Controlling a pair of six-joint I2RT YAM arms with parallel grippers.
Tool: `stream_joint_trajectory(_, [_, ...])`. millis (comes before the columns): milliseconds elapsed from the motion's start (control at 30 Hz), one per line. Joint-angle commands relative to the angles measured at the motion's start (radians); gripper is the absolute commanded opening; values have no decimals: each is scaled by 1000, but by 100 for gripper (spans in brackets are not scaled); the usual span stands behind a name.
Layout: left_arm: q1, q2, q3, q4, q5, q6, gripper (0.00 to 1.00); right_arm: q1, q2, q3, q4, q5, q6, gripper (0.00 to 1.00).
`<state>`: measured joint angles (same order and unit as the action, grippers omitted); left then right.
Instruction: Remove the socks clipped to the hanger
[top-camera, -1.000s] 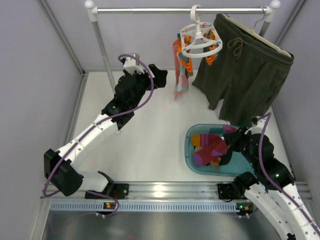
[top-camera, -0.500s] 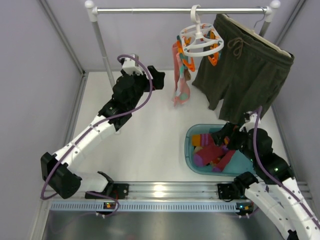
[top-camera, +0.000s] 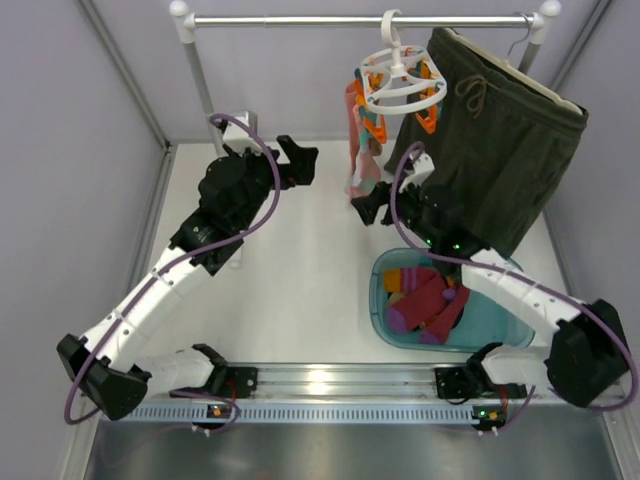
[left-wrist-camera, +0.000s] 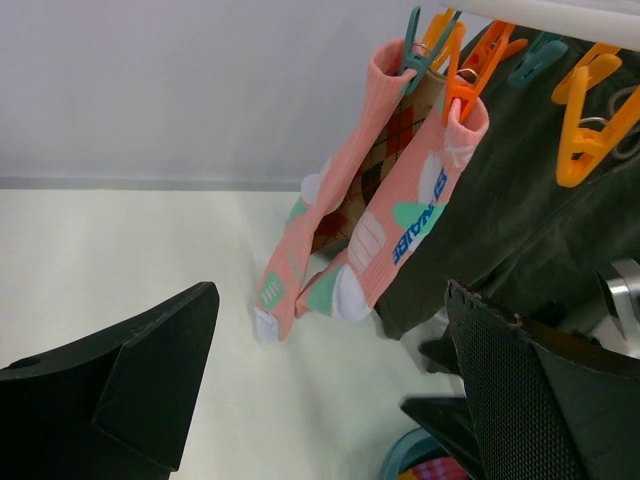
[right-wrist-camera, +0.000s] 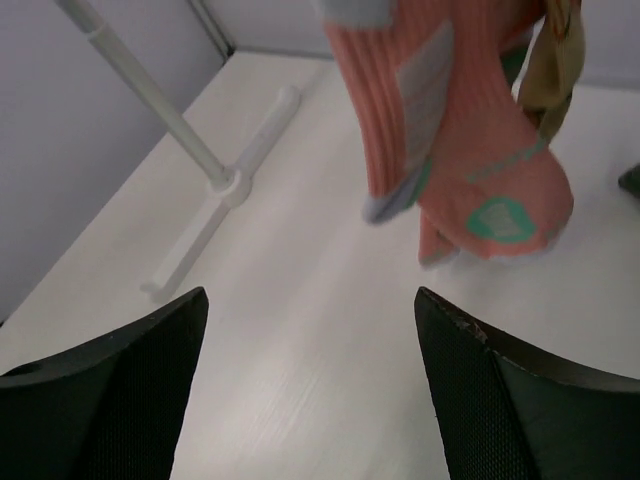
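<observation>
The white hanger (top-camera: 400, 88) hangs by its hook from the rail, with orange and teal clips (left-wrist-camera: 466, 72) dangling from it. Two pink-teal socks (left-wrist-camera: 398, 215) hang clipped on its left side, and a brown argyle sock (left-wrist-camera: 388, 140) hangs behind them. They show as one bunch of socks (top-camera: 361, 140) in the top view. My left gripper (top-camera: 300, 160) is open a little to their left, its fingers (left-wrist-camera: 160, 370) wide apart and nothing between them. Just below the socks, my right gripper (top-camera: 372, 206) is open and empty, the sock toes (right-wrist-camera: 480, 190) ahead of it.
A teal basket (top-camera: 497, 325) at the right front holds several loose coloured socks (top-camera: 425, 300). Dark olive shorts (top-camera: 490, 150) hang right of the hanger on the metal rail (top-camera: 300, 19). The rail's upright and foot (right-wrist-camera: 228, 182) stand at the back left.
My right gripper opened over the basket, left a magenta sock there and swung up to just below the hanging socks. My left arm drew back slightly to the left.
</observation>
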<state>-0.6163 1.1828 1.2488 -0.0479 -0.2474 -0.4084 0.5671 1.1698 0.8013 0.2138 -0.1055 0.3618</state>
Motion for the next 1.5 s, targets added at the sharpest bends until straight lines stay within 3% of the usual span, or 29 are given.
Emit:
stream_joint_trajectory(0, [3, -48, 9, -20, 29, 11, 98, 25, 155, 116, 346, 99, -112, 80])
stream_joint_trajectory(233, [3, -66, 47, -63, 88, 52, 98, 53, 381, 196, 559, 296, -199, 75])
stream_joint_trajectory(333, [3, -61, 61, -70, 91, 65, 98, 66, 432, 194, 662, 322, -236, 48])
stream_joint_trajectory(367, [1, -57, 66, -70, 106, 74, 98, 70, 438, 194, 680, 311, -247, 23])
stream_joint_trajectory(433, [3, -43, 78, -70, 122, 83, 98, 79, 426, 173, 713, 314, -254, 1])
stream_joint_trajectory(600, [3, 26, 176, -69, 239, 108, 98, 82, 286, 38, 750, 245, -270, 0])
stream_joint_trajectory(833, [3, 173, 388, -67, 336, 60, 98, -9, 71, -80, 540, -41, -205, 0])
stream_joint_trajectory(1067, [0, 311, 534, -67, 381, -41, 98, -102, -85, -152, 402, -154, -189, 0])
stream_joint_trajectory(1300, [0, 368, 523, -21, 367, -98, 94, -171, -113, -129, 280, -310, -178, 0])
stream_joint_trajectory(1467, [0, 347, 437, 97, 369, -118, 93, -268, -128, -155, 325, -430, -81, 0])
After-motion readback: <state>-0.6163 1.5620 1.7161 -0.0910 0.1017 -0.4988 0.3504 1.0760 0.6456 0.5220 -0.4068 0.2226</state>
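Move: The nearer pink sock hangs about 11 cm ahead of the right hand and 3 cm to its left, its middle some 5 cm higher. The argyle sock is about 14 cm ahead of that hand, level sideways, 9 cm up; the hanger's middle about 14 cm ahead, 5 cm right, 20 cm up. From the left hand the pink sock lies about 9 cm ahead, 14 cm right and 7 cm lower. Right hand reaches forward 11 cm, pinches the sock, pulls back-right; open left swings right 10 cm towards its clip. ##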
